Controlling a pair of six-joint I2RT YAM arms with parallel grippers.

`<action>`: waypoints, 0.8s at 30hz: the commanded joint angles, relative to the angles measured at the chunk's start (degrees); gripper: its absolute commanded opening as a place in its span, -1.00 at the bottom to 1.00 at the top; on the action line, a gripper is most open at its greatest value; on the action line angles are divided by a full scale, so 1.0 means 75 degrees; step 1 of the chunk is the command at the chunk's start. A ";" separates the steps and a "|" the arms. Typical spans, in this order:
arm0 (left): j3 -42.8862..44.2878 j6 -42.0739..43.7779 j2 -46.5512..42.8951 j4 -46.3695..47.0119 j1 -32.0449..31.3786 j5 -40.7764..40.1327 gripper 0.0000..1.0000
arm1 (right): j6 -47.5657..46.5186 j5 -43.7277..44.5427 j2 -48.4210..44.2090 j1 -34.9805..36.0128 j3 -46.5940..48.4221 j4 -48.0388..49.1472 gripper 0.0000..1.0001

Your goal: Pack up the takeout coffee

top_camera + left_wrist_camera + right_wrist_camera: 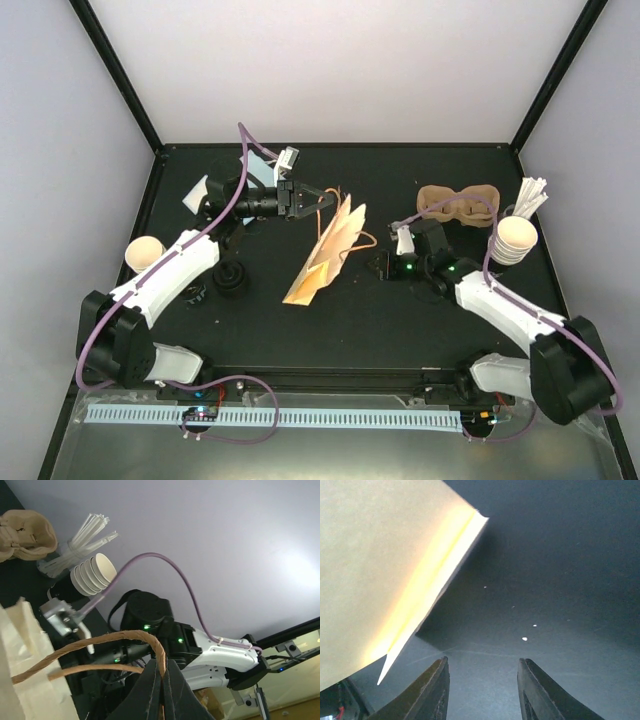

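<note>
The takeout coffee cup (144, 253), cream-beige with a pale top, stands alone at the table's left edge, beside my left arm. My left gripper (316, 200) is far from it, at the back centre, shut on the brown twine handle (157, 647) of a tan paper bag (326, 255) that hangs tilted above the table. In the left wrist view the left gripper (163, 664) pinches the handle between closed jaws. My right gripper (384, 265) is open and empty just right of the bag. In the right wrist view the right gripper (482, 669) is low over the table, with the bag's side (380, 555) close at the left.
A brown pulp carrier (457, 203) lies at the back right. A nested stack of cups with white sticks (516, 238) stands beside it. Black lids (231, 279) lie near my left arm. White paper (196, 194) lies at the back left.
</note>
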 commanded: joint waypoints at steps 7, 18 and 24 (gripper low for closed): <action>0.0350 -0.0219 -0.0029 0.0455 0.0008 0.0157 -0.97 | 0.1264 -0.1607 0.1235 0.0206 -0.0500 0.2561 -0.12; 0.0473 -0.0322 -0.0061 0.0565 -0.0096 0.0239 -0.97 | 0.2448 -0.1763 0.1903 0.0361 -0.1144 0.4567 -0.08; 0.0495 -0.0331 -0.0045 0.0585 -0.0123 0.0234 -0.97 | 0.2933 -0.1865 0.2357 0.0510 -0.1049 0.5265 -0.09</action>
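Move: The left hand still pinches one handle of the paper bag, whose middle hangs about 20 cm below it, some 2 cm back and 1 cm to its left. From the right hand the bag's middle is roughly 10 cm left, level front to back and about 2 cm higher; its free handle is 2 cm left and 12 cm above, straight across, and the cup carrier some 16 cm ahead, 16 cm right and 10 cm down. The right hand, fingers staying about half open, travels some 5 cm left and 4 cm down towards the lower part of the hanging paper bag, most of it early on, while the wrist turns about 20 degrees so that the fingers point more to the left and less steeply down. The left hand keeps its pinch on the handle and late on raises the bag by about 1 cm; the right fingers come close beside the paper, but a touch can't be made out. ##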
